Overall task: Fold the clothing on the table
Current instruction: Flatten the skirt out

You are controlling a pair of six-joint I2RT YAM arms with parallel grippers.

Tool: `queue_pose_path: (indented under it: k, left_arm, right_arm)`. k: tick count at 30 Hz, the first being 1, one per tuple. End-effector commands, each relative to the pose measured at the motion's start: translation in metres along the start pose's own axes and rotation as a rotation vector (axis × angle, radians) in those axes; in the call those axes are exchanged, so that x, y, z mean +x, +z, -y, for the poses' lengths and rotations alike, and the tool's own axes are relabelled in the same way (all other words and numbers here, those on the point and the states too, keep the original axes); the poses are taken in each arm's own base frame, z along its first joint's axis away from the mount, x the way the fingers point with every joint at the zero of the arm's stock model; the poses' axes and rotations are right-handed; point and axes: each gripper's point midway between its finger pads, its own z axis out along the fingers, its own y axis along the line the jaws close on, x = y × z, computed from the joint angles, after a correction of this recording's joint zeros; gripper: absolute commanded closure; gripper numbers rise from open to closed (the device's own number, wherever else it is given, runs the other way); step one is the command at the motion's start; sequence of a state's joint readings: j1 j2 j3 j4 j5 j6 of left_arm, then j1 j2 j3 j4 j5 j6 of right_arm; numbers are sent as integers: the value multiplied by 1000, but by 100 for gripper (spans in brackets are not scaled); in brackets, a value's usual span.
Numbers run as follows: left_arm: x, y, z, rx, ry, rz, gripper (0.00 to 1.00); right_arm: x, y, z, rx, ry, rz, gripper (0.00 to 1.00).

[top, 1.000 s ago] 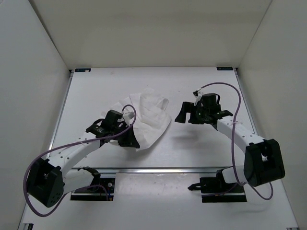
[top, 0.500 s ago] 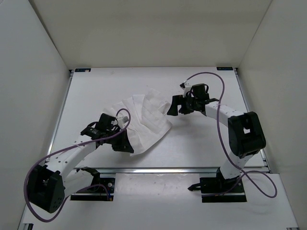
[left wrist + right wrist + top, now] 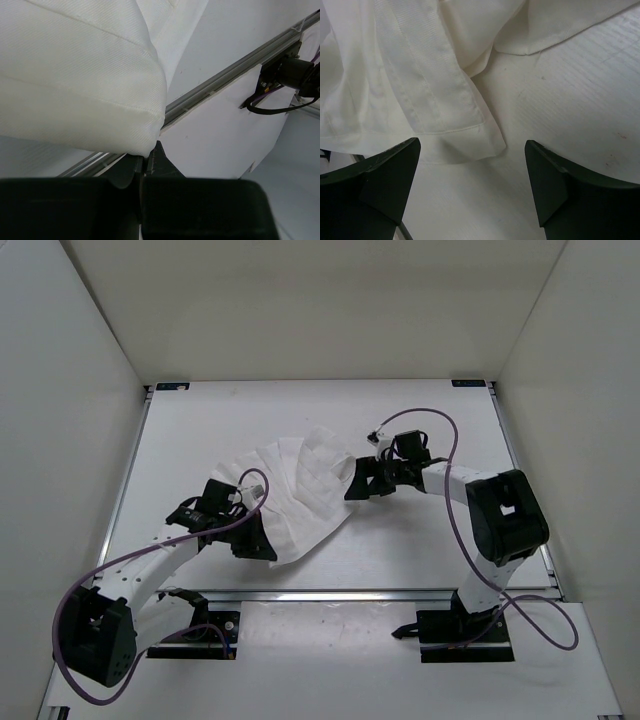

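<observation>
The clothing [image 3: 300, 490], white and wrinkled, lies spread on the table [image 3: 200, 430] between the two arms. My left gripper [image 3: 260, 543] sits at its near left corner. In the left wrist view the jaws stand together on a folded corner of the clothing [image 3: 75, 75], right at the left gripper [image 3: 146, 161]. My right gripper [image 3: 357, 482] is at the clothing's right edge and is open. In the right wrist view a hemmed corner of the clothing [image 3: 435, 100] lies on the table [image 3: 570, 100] just ahead of the right gripper [image 3: 472, 175], between its spread fingers [image 3: 390, 175] without touching them.
An aluminium rail [image 3: 350, 594] runs along the table's near edge and also shows as the rail [image 3: 225, 80] in the left wrist view. White walls [image 3: 70, 440] close in the left, right and back. Purple cables [image 3: 450, 440] loop off both arms.
My right gripper has swung left from open table to the clothing's right edge, its jaws narrowing slightly. The left gripper has drawn its corner a little toward the near left.
</observation>
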State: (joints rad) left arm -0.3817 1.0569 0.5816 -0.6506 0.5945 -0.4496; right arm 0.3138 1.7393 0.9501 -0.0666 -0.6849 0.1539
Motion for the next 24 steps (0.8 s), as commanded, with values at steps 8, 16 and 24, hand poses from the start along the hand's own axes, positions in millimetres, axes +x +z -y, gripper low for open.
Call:
queue_pose_path:
  k: [8,16,24]
  left_arm:
    - [-1,-4,7,43,29,9,100]
    - [0,-5,5,38,16,14,100]
    - [-1,-5,1,30,4,32,100]
  right_arm:
    - [3,25,-12,-53,-56,-44,16]
    - [19,28,-7,-61,2,-82,48]
    - [34,18,-5,-59,51,-119,100]
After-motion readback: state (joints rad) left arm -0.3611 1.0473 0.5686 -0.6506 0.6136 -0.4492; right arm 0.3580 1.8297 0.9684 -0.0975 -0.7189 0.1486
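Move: The skirt's free right-hand corner lies almost under the right hand's open fingers, about 2 cm back, 2 cm left and 3 cm down. From there the crumpled far fold is some 10 cm ahead and 6 cm left, and the corner already held by the left hand is about 16 cm back and 18 cm left. From the left hand, the free corner lies roughly 13 cm ahead and 18 cm right, a little lower. The right fingers come to pinch the skirt's free corner: the hand sinks nearly 3 cm onto the cloth, slipping left about 2 cm and easing back some 2 cm, and the fingers go from wide open to shut in the second half. The left hand stays put, still gripping its near corner. ##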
